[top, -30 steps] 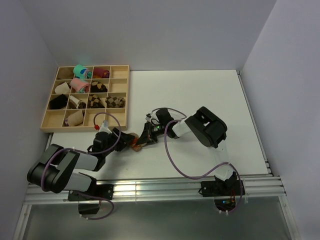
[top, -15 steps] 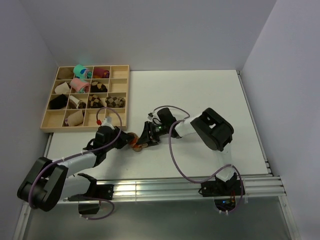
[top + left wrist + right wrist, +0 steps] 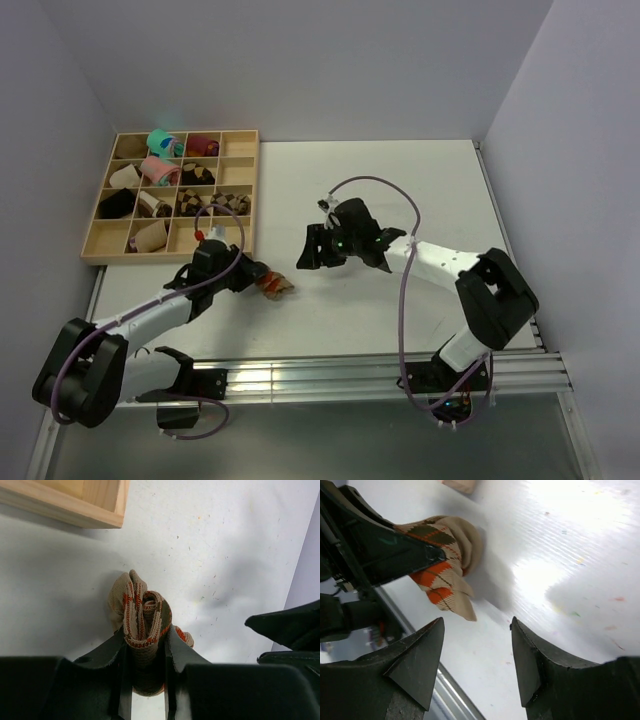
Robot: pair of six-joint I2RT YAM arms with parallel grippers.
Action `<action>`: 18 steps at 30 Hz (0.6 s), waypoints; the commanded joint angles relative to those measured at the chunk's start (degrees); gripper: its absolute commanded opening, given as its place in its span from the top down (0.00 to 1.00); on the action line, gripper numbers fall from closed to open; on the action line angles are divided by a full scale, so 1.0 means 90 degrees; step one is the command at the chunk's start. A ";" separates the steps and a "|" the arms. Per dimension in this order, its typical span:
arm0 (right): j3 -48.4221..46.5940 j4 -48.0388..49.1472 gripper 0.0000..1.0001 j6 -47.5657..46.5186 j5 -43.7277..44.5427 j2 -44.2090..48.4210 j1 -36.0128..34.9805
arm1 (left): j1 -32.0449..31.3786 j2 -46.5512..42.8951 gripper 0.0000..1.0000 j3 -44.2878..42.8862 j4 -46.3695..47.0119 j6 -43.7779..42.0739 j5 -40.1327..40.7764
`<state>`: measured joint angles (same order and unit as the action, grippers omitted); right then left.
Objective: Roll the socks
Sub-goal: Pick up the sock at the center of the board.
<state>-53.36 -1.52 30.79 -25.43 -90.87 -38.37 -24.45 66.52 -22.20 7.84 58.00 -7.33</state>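
Observation:
The socks are a tan roll with brown and orange-red diamonds, held just above the white table near its front left. My left gripper is shut on the roll. In the left wrist view the socks are pinched between both fingers of the left gripper, with the rolled end sticking out ahead. My right gripper hovers just right of the roll, open and holding nothing. In the right wrist view the socks lie beyond the spread tips of the right gripper, apart from them.
A wooden compartment tray with several other sock rolls stands at the back left; its corner shows just beyond the held roll. The table's metal front rail runs close below the arms.
My right gripper let go of the socks, opened and drew back to the right. My left gripper closed on the roll and rose slightly.

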 commanded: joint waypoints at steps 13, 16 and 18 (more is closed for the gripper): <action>0.0529 -0.0895 0.37 -0.1057 0.1956 0.1766 0.0035 | 0.0762 -0.0087 1.00 -0.1888 -0.1650 -0.0272 0.0171; 0.0568 -0.1003 0.37 -0.1174 0.2083 0.2078 0.0044 | 0.1260 0.0069 1.00 -0.2347 -0.2021 -0.0487 0.0277; 0.0597 -0.1071 0.37 -0.1213 0.2171 0.2292 0.0044 | 0.1602 0.0225 1.00 -0.2650 -0.2110 -0.0604 0.0297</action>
<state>-48.66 -10.00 22.39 -8.93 -73.71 -38.35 -13.19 67.72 -41.41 -8.47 55.53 -5.89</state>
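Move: My left hand already grips the rolled argyle sock. The empty front-right bay of the sock box lies about 10 cm ahead of it, 7 cm to its left and 4 cm below. The patterned roll in the bay behind sits some 18 cm ahead and 8 cm left, and the empty bay next door 10 cm ahead and 17 cm left. From my open, empty right hand, the front-right bay is roughly 9 cm ahead, 17 cm left and 8 cm down. With my left fingers keeping their pinch on the sock, I raise it about 8 cm while reaching 7 cm forward, then swing it left as well towards the box's front-right bay, the wrist turning some 10 degrees counter-clockwise. My right hand, fingers staying open, backs off about 6 cm to the right, away from the sock, and then rises too. ##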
